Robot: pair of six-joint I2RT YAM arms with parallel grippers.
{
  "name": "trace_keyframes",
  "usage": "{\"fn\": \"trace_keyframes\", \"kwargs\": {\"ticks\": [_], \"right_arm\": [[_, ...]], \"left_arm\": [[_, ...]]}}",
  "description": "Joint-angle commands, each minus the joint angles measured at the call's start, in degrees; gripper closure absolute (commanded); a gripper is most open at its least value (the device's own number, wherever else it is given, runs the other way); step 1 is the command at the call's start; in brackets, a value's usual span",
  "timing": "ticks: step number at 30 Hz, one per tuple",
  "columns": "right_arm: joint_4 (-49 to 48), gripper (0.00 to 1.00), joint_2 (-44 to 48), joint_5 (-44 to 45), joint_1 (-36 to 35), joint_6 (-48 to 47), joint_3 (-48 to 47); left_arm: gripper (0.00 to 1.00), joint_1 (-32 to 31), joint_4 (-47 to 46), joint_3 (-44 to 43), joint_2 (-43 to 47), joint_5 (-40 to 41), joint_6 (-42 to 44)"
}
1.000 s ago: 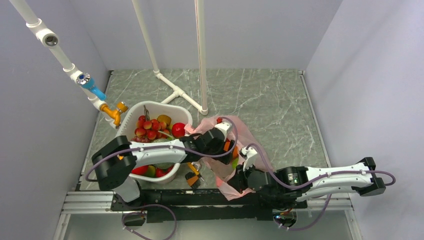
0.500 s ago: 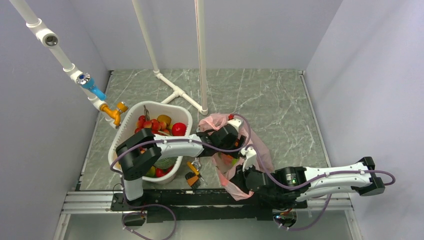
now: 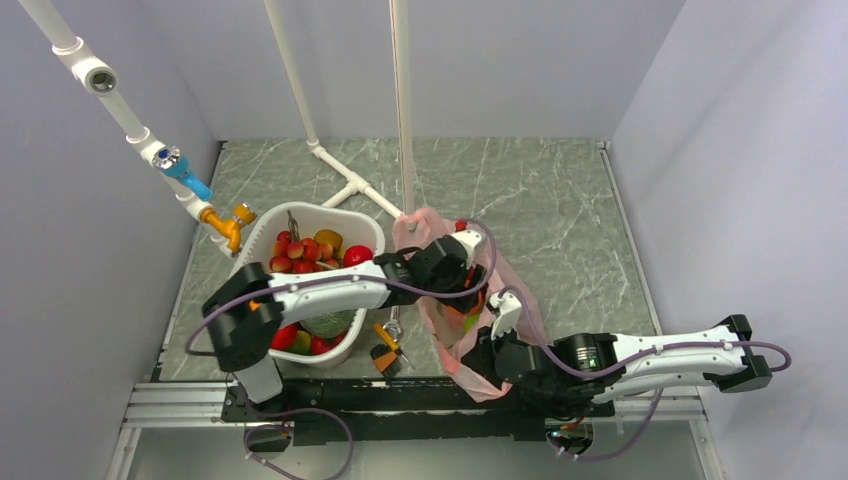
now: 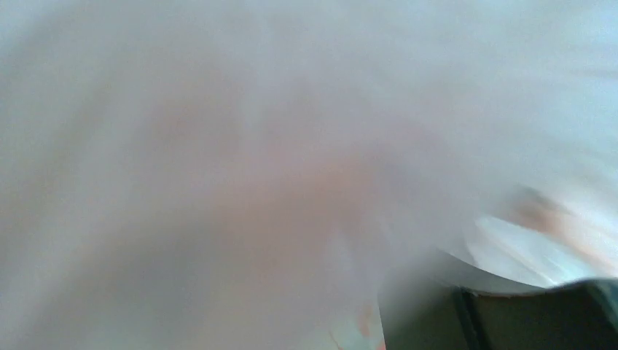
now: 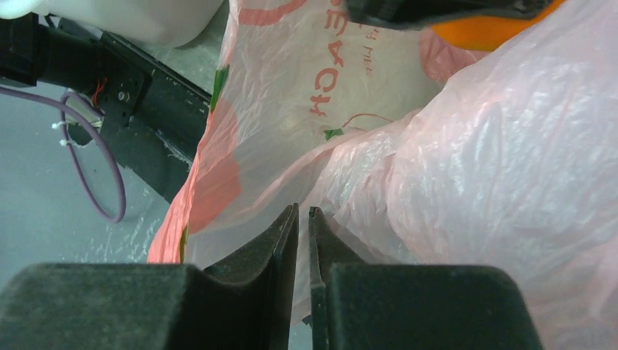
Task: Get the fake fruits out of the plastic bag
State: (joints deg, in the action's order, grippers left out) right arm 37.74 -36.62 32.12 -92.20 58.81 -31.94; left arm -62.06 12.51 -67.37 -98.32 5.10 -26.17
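The pink plastic bag (image 3: 510, 300) lies crumpled between the arms, its far edge lifted up by the white pole. My left gripper (image 3: 452, 268) reaches into the bag's mouth. Its wrist view is filled with blurred plastic (image 4: 255, 168), with one dark finger showing at the lower right. Orange (image 3: 463, 304) and light green (image 3: 470, 323) fruit colours show through the bag just beyond it. The red fruit is not clearly seen. My right gripper (image 3: 488, 352) is shut on a fold of the bag's near part, which shows pinched between the fingertips (image 5: 304, 210). An orange shape (image 5: 495, 33) shows at the top of that view.
A white basket (image 3: 300, 214) full of fruit, with a netted melon (image 3: 328, 324), stands left of the bag under the left arm. A white pipe frame (image 3: 403, 110) rises behind the bag. A small orange-and-black object (image 3: 386, 354) lies near the front edge.
My left gripper has moved away from the bases and to the right, and the bag's far edge has risen toward the pole. My right gripper has stayed shut on the bag.
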Motion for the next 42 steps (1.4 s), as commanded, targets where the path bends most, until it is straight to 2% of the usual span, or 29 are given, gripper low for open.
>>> {"fn": "trace_keyframes", "kwargs": {"ticks": [1,8,14,20,23,26,30,34,38,42], "right_arm": [[0.9,0.87,0.6,4.1,-0.2,1.5,0.1],[1.3,0.87,-0.3,5.5,-0.2,1.4,-0.3],[0.6,0.87,-0.8,6.0,-0.2,0.9,-0.7],[-0.1,0.87,-2.1,6.1,-0.2,0.4,-1.2],[-0.5,0.87,-2.9,5.9,-0.2,0.1,-1.6],[-1.2,0.87,-3.6,5.7,-0.2,-0.5,-1.8],[-1.6,0.87,-4.7,5.7,-0.3,-1.1,-2.6],[-1.4,0.87,-5.5,5.6,-0.2,-1.3,-3.3],[-0.9,0.88,-5.7,5.5,-0.2,-1.0,-3.7],[-0.1,0.88,-5.1,5.4,-0.2,-0.6,-3.8]], "left_arm": [[0.66,0.0,3.1,0.9,9.6,-4.6,0.3],[0.68,0.0,7.4,5.7,22.8,-6.6,-1.9],[0.68,0.0,16.1,3.6,33.6,-5.3,0.8],[0.67,0.0,29.0,-0.6,41.8,7.0,4.2],[0.67,0.1,36.1,-2.8,44.3,15.7,4.7],[0.66,2.5,40.5,-2.7,45.9,22.0,4.7],[0.66,10.9,39.8,-0.5,46.4,18.6,5.3],[0.65,18.7,34.8,3.5,45.6,15.6,6.9],[0.67,24.2,29.8,6.1,41.7,13.8,8.1],[0.65,25.8,25.8,7.5,38.4,11.6,8.5]]}}
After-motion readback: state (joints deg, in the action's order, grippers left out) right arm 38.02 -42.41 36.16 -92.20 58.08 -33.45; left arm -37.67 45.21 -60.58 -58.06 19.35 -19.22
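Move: Some 32 cm to the left hand's left and about 4 cm farther out is the white basket, its middle nearly at hand height. The red tomato inside lies about 23 cm left and 10 cm ahead, the melon 29 cm left and 3 cm back. A green fruit sits in the bag about 4 cm back and 5 cm below. From the right hand the basket lies about 33 cm left and 20 cm ahead. Lifting the orange, already pinched, steeply up out of the bag, the left hand draws back slightly. It then swings about 27 cm left over the basket's near-bag side, coming forward and sinking some 8 cm at the end while turning roughly 30 degrees counter-clockwise. The right hand stays nearly in place, keeping its shut-finger pinch on the bag's edge. ##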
